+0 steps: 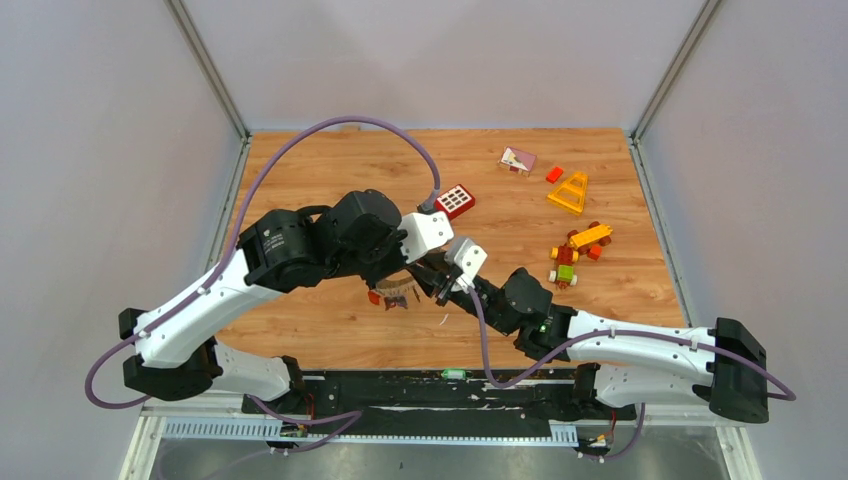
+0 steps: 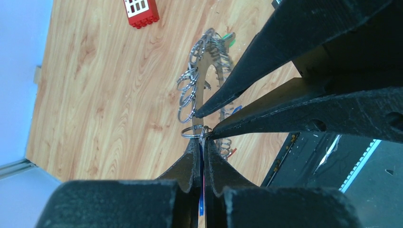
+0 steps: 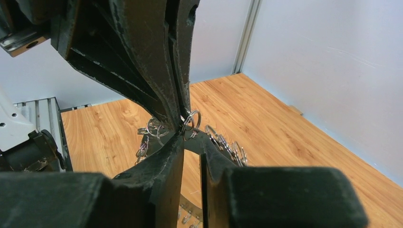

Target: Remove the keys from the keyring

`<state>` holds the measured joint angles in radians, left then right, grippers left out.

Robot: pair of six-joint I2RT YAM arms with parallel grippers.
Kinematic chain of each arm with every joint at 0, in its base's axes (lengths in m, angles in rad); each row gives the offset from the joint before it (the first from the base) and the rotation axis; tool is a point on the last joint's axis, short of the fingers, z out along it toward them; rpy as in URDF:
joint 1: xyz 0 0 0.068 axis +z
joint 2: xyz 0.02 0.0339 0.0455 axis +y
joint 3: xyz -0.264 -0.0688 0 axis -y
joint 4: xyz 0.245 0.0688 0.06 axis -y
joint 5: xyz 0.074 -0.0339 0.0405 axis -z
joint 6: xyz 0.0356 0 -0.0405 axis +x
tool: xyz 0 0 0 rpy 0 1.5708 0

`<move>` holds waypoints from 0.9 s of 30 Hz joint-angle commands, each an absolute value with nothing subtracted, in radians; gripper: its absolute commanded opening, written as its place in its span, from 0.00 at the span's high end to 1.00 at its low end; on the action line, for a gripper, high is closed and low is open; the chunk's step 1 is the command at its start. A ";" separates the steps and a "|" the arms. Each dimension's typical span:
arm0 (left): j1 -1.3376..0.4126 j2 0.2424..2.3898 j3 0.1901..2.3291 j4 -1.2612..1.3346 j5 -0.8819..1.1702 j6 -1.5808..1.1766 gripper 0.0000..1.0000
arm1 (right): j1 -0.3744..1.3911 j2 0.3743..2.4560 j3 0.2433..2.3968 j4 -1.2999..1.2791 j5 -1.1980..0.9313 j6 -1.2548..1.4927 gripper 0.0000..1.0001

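Note:
The keyring (image 1: 398, 297) hangs well above the wood at centre. It is a brown band (image 2: 205, 76) fringed with small split rings (image 2: 187, 90) and keys (image 3: 228, 145). My left gripper (image 2: 203, 138) is shut on a key with a blue and red head (image 2: 201, 202); that key's small ring (image 2: 192, 132) sits at the fingertips. My right gripper (image 3: 191, 138) comes in from the right, jaws apart. Its fingertips (image 2: 198, 113) straddle the keyring band beside the small ring (image 3: 192, 118). In the top view the left gripper (image 1: 395, 260) and the right gripper (image 1: 437, 285) meet over the keyring.
A red brick with white squares (image 1: 455, 200) lies just behind the grippers. Further right are a yellow triangle (image 1: 569, 192), a toy brick figure (image 1: 575, 252), a small red brick (image 1: 554, 174) and a pale block (image 1: 517, 160). Grey walls enclose the wooden table (image 1: 330, 160).

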<state>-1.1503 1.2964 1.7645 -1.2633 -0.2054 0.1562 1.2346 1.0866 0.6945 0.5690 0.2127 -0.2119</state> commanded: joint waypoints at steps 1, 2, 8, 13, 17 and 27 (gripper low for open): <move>-1.163 1.296 1.803 -1.267 -0.104 0.159 1.00 | 1.222 1.074 0.709 0.630 0.267 -0.229 0.77; -1.163 1.295 1.802 -1.267 -0.105 0.158 1.00 | 1.222 1.072 0.709 0.631 0.268 -0.229 0.74; -1.163 1.294 1.797 -1.267 -0.118 0.158 1.00 | 1.222 1.068 0.700 0.635 0.214 -0.233 0.68; -1.163 1.299 1.802 -1.270 -0.116 0.156 1.00 | 1.222 1.070 0.698 0.643 0.213 -0.239 0.67; -1.163 1.302 1.801 -1.270 -0.120 0.156 1.00 | 1.223 1.065 0.697 0.647 0.179 -0.246 0.66; -1.163 1.308 1.804 -1.276 -0.147 0.158 1.00 | 1.236 1.066 0.685 0.651 0.173 -0.281 0.59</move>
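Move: Right at the right hand's opening fingertips, about 2 cm to its left, 1 cm ahead and 1 cm higher, is the small wire ring of the key. The keyring's middle lies some 5 cm below that hand and 1 cm to its left. From the left hand, still pinching the blue key, the keyring's middle is 6 cm straight below; the red brick lies about 17 cm ahead, 7 cm to the right and 31 cm below. Spreading its already parting fingers from slightly open to not quite half open, the right hand stays beside the left fingertips, ending only about half a centimetre farther back after a small dip. The left hand keeps its pinch on the blue key and sinks about 1 cm, easing back about half as much, with barely any wrist turn. ##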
